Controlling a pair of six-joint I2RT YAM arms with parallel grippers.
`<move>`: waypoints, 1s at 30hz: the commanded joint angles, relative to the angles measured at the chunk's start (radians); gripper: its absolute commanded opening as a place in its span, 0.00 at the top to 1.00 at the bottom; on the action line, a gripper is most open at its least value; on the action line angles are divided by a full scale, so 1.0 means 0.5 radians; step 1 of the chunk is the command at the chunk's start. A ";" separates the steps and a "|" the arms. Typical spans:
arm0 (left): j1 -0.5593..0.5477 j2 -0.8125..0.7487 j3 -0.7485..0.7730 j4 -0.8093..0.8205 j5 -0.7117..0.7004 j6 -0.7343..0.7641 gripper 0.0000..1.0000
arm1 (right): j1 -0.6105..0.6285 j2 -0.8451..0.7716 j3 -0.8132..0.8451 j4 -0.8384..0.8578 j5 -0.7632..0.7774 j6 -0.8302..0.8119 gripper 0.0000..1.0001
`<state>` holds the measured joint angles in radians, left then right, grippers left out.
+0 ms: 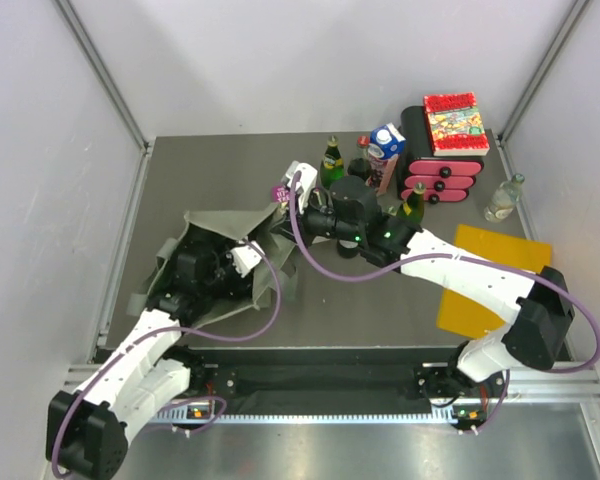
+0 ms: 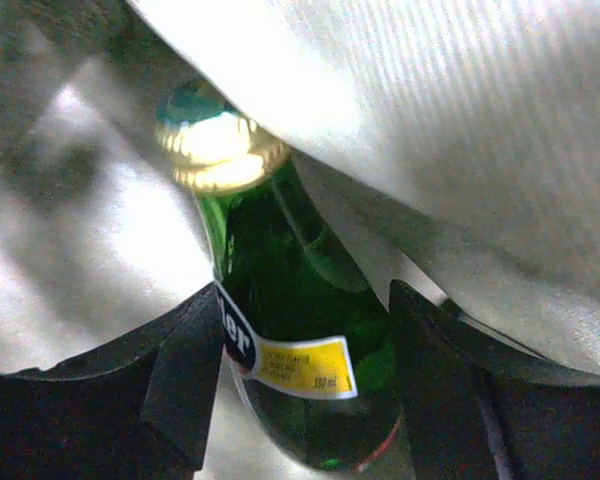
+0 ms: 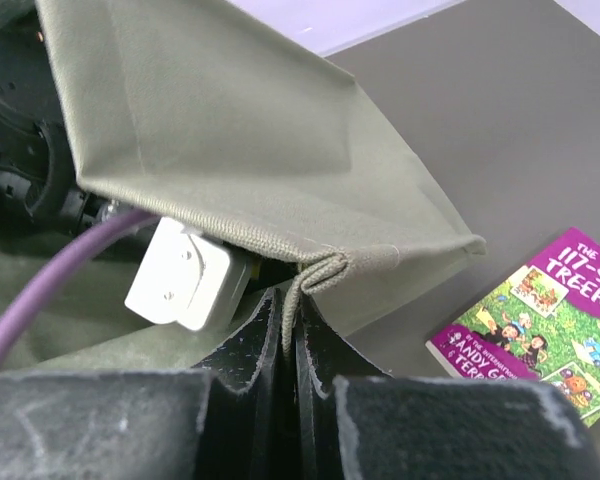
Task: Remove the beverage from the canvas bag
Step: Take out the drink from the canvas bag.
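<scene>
The beverage (image 2: 285,250) is a green glass bottle with a gold cap and a yellow label, lying inside the canvas bag (image 1: 220,225). My left gripper (image 2: 305,300) is deep in the bag, its two dark fingers pressed against the bottle's sides, shut on it. Pale bag cloth (image 2: 460,150) drapes over the bottle's neck. From above, the bottle and the left fingers are hidden by the olive cloth. My right gripper (image 3: 298,310) is shut on the bag's rim (image 3: 315,268), holding the mouth up and open.
A purple book (image 3: 540,310) lies on the table just right of the bag. At the back stand a green bottle (image 1: 331,160), a milk carton (image 1: 385,155), a pink drawer box (image 1: 442,175) and a clear bottle (image 1: 503,198). An orange board (image 1: 490,280) lies at the right.
</scene>
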<state>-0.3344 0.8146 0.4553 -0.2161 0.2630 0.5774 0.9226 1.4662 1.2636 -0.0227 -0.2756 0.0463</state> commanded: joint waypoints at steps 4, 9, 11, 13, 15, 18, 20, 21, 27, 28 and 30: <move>0.003 -0.092 0.338 0.260 -0.023 -0.075 1.00 | 0.152 -0.058 0.038 0.067 -0.023 -0.233 1.00; 0.003 -0.126 0.378 0.313 -0.014 -0.158 1.00 | 0.164 -0.015 0.065 0.076 0.076 -0.197 0.97; 0.003 -0.144 0.387 0.288 -0.014 -0.179 1.00 | 0.158 0.001 0.080 0.103 0.118 -0.200 0.98; 0.003 -0.172 0.393 0.270 -0.020 -0.185 1.00 | 0.149 0.022 0.096 0.107 0.131 -0.197 0.98; 0.003 -0.193 0.393 0.233 -0.035 -0.204 1.00 | 0.140 0.037 0.120 0.098 0.137 -0.188 0.98; 0.003 -0.236 0.378 0.217 -0.072 -0.240 1.00 | 0.131 0.053 0.133 0.098 0.137 -0.179 0.99; 0.003 -0.264 0.341 0.224 -0.084 -0.268 1.00 | 0.121 0.056 0.133 0.101 0.140 -0.179 0.99; 0.006 -0.291 0.332 0.236 -0.093 -0.283 1.00 | 0.121 0.053 0.133 0.101 0.146 -0.179 0.99; 0.003 -0.368 0.323 0.266 -0.121 -0.421 1.00 | 0.100 0.065 0.130 0.052 0.186 -0.203 0.99; 0.003 -0.374 0.326 0.273 -0.130 -0.443 1.00 | 0.097 0.068 0.130 0.052 0.186 -0.206 0.99; 0.003 -0.396 0.332 0.294 -0.133 -0.504 1.00 | 0.097 0.068 0.130 0.052 0.183 -0.203 0.99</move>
<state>-0.3347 0.6689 0.5632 -0.2615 0.2108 0.3916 0.9783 1.4918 1.2797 -0.0101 -0.1986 -0.0433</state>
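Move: The left hand is inside the canvas bag with the green bottle already between its fingers, practically at the hand point; the bag mouth lies about 12 cm above it, 1 cm ahead and 2 cm to the left. The pinched rim is some 4 cm ahead, 13 cm right and 17 cm up. For the right hand that rim is right at its fingertips, the bottle about 4 cm back, 13 cm left and 17 cm below. Upward, about 7 cm in all, the left hand raises the green bottle towards the bag mouth, swaying a centimetre forward and back and rolling some 10 degrees so its left side sinks; its fingers keep their hold around the body. The right hand, still pinching the rim, eases 2 cm back and slightly left, then returns forward. ##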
